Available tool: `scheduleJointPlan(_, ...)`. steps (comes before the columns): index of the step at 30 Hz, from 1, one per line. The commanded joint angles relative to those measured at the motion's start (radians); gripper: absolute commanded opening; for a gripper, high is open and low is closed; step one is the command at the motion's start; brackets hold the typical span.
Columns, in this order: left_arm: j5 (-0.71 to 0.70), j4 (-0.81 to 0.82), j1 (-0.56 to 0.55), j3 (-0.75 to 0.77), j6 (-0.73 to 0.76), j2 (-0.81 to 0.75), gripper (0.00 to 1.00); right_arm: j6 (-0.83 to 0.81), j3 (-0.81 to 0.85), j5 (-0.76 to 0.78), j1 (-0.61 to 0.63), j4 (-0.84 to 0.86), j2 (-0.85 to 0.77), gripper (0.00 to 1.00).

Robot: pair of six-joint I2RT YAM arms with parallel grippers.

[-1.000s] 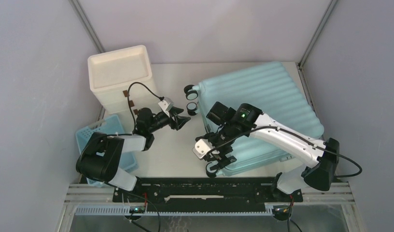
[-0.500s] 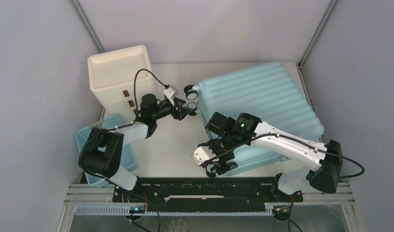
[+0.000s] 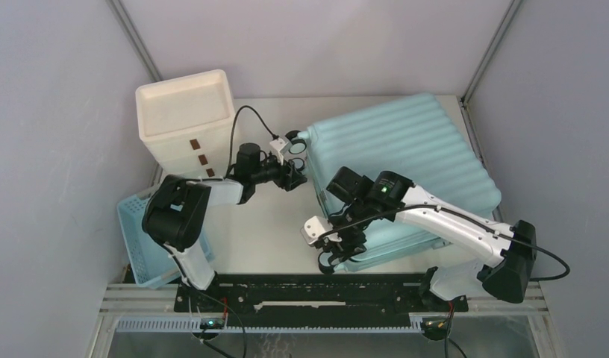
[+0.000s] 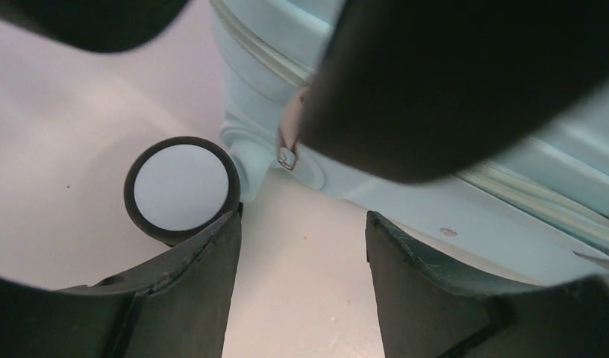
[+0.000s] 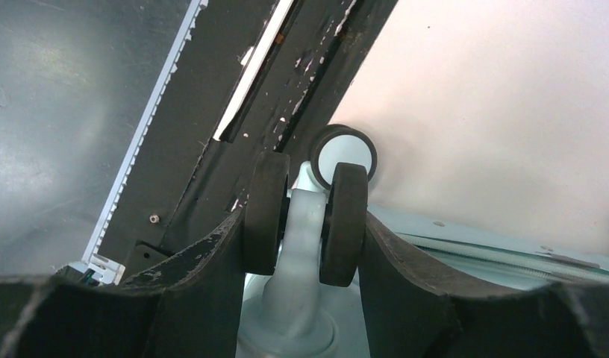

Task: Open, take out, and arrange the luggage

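The luggage [image 3: 428,153] is a light-blue ribbed suitcase lying flat and closed on the right half of the table. My right gripper [image 3: 339,250] is at its near-left corner. In the right wrist view it [image 5: 305,224] is shut on the twin black caster wheel [image 5: 345,224], one finger pressed against each side. My left gripper [image 3: 295,177] is at the far-left corner, just below the wheels [image 3: 295,147]. It [image 4: 301,224] is open over bare table. A white-faced wheel [image 4: 180,188] touches its left finger, and a metal zipper pull [image 4: 288,153] hangs just ahead.
A white drawer unit [image 3: 186,112] with brown handles stands at the back left. A blue lattice basket [image 3: 141,220] sits at the near left under the left arm. The black mounting rail [image 3: 316,287] runs along the near edge, close to the held wheel.
The left gripper has shifted a little right and come down beside the luggage's far-left wheels. The right gripper's fingers have closed onto the near-left wheel.
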Motion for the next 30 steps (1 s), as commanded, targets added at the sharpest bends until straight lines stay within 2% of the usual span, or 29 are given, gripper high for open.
scheduleJointPlan(1, -0.03, 0.147, 0.001, 0.061, -0.113, 0.038, 0.67, -0.056, 0.014, -0.059, -0.052, 0.047, -0.069, 0.3)
scheduleJointPlan(8, -0.021, 0.351, 0.001, 0.039, -0.258, 0.093, 0.66, -0.074, 0.015, -0.13, -0.089, 0.042, -0.121, 0.19)
scheduleJointPlan(16, 0.052, 0.656, 0.004, 0.022, -0.438, 0.183, 0.62, -0.068, 0.014, -0.151, -0.129, 0.04, -0.126, 0.18)
scheduleJointPlan(25, 0.14, 0.735, 0.004, 0.067, -0.511, 0.229, 0.43, -0.061, -0.009, -0.15, -0.14, 0.044, -0.141, 0.17)
scheduleJointPlan(28, 0.157, 0.783, 0.004, 0.07, -0.537, 0.236, 0.3, -0.062, -0.014, -0.147, -0.141, 0.047, -0.143, 0.17)
scheduleJointPlan(30, 0.155, 0.801, 0.004, 0.065, -0.545, 0.235, 0.25, -0.061, -0.016, -0.146, -0.142, 0.046, -0.143, 0.17)
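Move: The luggage's zipper pull lies about 4 cm right, 3 cm ahead and 3 cm above the left hand. From that hand, the lower far wheel is 5 cm straight ahead, 2 cm down; the upper far wheels are 5 cm straight ahead, 10 cm up. The right hand already grips the upper near wheels, the pull some 22 cm ahead, 9 cm left, 7 cm below it; the lower near wheel is 3 cm left, level fore-and-aft, 14 cm below. Left hand reaches about 4 cm right, up and forward, narrowing round the zipper pull; right raises held wheels 3 cm. ##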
